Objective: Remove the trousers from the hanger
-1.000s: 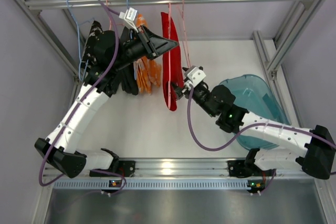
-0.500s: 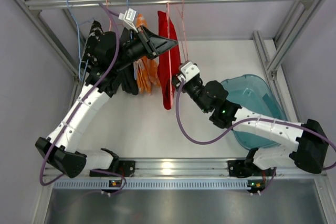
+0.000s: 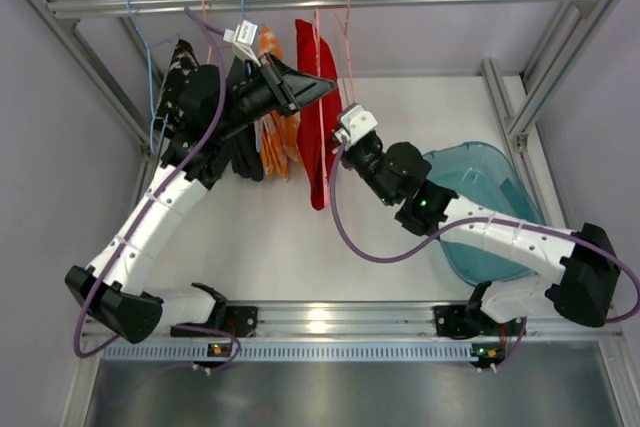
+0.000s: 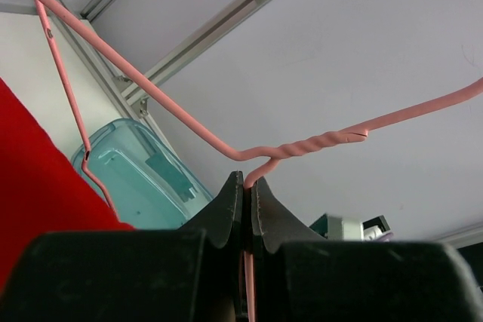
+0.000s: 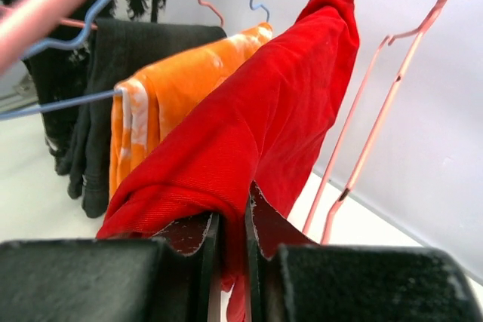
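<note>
The red trousers hang folded over a pink wire hanger under the top rail; they fill the right wrist view. My right gripper is shut on a fold of the red cloth; in the top view it sits at the trousers' right side. My left gripper is shut on the pink hanger's wire just below its twisted neck; in the top view it is at the hanger's top. Orange trousers with white markings hang to the left on a blue hanger.
Black garments hang left of the orange pair. An empty pink hanger hangs right of the red trousers. A teal plastic bin stands on the table at the right. Metal frame posts border the workspace.
My right gripper has moved up and left with the red cloth in it, and the lower part of the trousers has risen and bunched. The left gripper keeps its hold on the hanger.
</note>
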### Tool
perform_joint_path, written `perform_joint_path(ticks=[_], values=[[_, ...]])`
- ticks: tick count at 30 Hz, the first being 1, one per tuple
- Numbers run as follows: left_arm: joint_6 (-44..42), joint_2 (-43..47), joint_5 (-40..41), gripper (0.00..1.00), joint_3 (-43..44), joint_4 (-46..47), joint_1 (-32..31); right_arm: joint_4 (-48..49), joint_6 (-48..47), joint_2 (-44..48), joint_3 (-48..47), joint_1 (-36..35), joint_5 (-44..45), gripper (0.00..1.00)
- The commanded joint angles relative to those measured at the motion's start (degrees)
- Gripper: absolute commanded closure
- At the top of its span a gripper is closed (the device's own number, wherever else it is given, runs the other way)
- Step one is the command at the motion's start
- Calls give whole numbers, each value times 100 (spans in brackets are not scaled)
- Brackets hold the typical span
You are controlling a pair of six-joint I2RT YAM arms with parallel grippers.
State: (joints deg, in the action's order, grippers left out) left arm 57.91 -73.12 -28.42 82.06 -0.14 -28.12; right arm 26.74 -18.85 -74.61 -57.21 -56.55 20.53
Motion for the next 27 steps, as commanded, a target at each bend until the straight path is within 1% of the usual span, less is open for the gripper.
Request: perform_joint_path(ticks=[1,7,15,20,21,27], values=[[-227,536,-366,100,-14,603,-45,184,294,525,-651,189,-92,100],[-473,720,-322,100,-392,357,105,-388,883,1150,-853,197,-787,100],[-799,887,-225,100,-1078,41,360,-828,1217,1887,-880,197,-858,100],[-1036,923,-173,100,-1543,23,386,-1153,1393,2266,-897,197,-1174,100],[-1071,931,-155,100,-1596,-125,386,-1188,1410,2371,-897,224,-1235,100],[-1282,896,65,100,-1878,-293,395,-1365,1674,2635,-985,505,-1675,100]])
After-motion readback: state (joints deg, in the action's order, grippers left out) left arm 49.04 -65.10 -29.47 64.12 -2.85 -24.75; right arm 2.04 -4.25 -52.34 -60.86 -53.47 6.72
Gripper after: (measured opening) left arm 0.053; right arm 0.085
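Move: The left hand keeps the pink hanger just below its neck, hook off the rail, with the red trousers' middle about 7 cm ahead, 2 cm right and 15 cm below. The right hand, already gripping the trousers, has the hanger's neck 14 cm above it, level ahead and 1 cm left. From the right hand, the empty pink hanger hangs 11 cm ahead, 2 cm right, 6 cm up, and the orange trousers 10 cm ahead, 12 cm left, 6 cm lower. With its fingers shut on the red cloth, the right hand pulls back about 8 cm while rising 7 and going 6 to the right, drawing the trousers sideways from the held hanger and turning a little counter-clockwise, its left side rising. The left hand keeps its pinch on the hanger wire, eases a couple of centimetres back and left, then takes the hanger down nearly 11 cm, its own left side also rising some 10 degrees. ##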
